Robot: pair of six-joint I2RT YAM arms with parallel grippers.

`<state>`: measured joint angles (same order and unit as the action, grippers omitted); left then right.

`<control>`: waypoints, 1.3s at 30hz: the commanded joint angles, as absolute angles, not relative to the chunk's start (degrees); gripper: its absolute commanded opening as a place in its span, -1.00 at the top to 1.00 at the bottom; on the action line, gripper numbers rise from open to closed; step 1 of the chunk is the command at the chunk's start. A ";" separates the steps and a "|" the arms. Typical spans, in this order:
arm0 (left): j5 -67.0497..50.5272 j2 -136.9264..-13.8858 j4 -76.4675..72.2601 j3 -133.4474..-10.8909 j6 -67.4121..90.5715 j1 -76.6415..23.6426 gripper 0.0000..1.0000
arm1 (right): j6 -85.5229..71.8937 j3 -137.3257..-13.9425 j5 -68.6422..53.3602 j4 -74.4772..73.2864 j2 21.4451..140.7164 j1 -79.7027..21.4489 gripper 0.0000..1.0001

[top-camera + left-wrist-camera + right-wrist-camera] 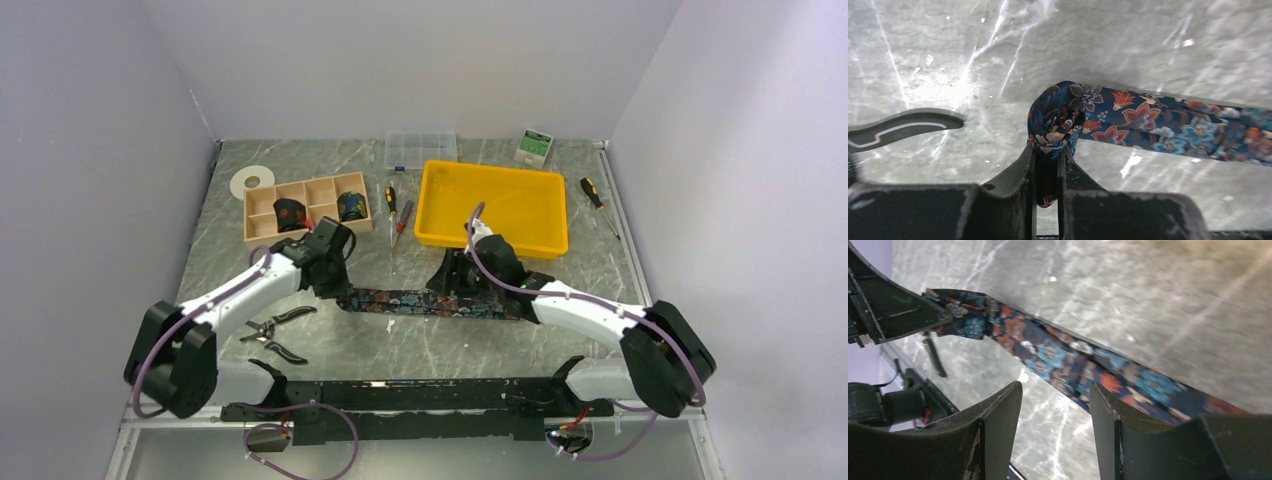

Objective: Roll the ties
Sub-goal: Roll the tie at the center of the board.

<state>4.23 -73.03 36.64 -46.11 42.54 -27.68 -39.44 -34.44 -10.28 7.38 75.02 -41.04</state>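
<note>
A dark floral tie lies stretched flat across the middle of the table. My left gripper is shut on its left end, which is curled into a small first turn between the fingers. The strip runs off to the right. My right gripper is open and empty just above the tie's right part; the strip passes beside its right finger. Two rolled ties sit in the wooden box.
Black-handled pliers lie near the left arm; one handle shows in the left wrist view. A yellow tray, two screwdrivers, a clear case, a tape roll and another screwdriver stand at the back.
</note>
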 commanded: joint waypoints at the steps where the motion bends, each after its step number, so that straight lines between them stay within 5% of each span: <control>1: 19.41 -79.70 49.21 -51.67 43.75 -33.52 0.94 | -36.06 -30.64 -7.22 3.33 69.04 -38.98 -0.13; 11: 34.58 -97.19 63.63 -65.33 56.48 -46.54 0.94 | -36.04 -26.52 -6.95 2.12 63.38 -37.13 -0.12; 20: 34.33 -105.88 66.85 -74.43 58.70 -52.96 0.84 | -35.97 -24.67 -6.34 1.59 60.56 -36.33 -0.12; 30: 27.48 -106.61 59.38 -75.00 55.77 -54.48 -0.07 | -36.31 -23.47 -6.41 1.42 59.41 -35.95 -0.12; 39: 23.42 -99.69 52.98 -71.68 53.61 -54.41 -0.37 | -36.45 -23.29 -7.04 1.87 60.00 -35.95 -0.12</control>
<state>26.11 -105.80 57.23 -73.01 54.54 -54.11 -36.99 -23.68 -7.49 0.32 60.62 -36.18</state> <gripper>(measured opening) 0.671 0.562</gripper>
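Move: My left hand already pinches the tie's rolled end. The spot on the tie's strip where the roll goes down lies about 5 cm to the right, 1 cm back and 4 cm below. The pliers are some 12 cm to this hand's left, 7 cm back and 6 cm lower; the wooden box is about 19 cm ahead, 5 cm left and 4 cm lower. From my empty right hand, the spot is roughly 12 cm left, 1 cm back and 7 cm down. With the roll still pinched, I dip my left hand about 2 cm and slightly back, then swing it right along the strip, the wrist rolling some 40 degrees, left side up, to turn the roll over. I then open wide and go on right and a little down, about 8 cm right overall. Meanwhile my open right hand draws right, away from the roll, sinking slightly. ##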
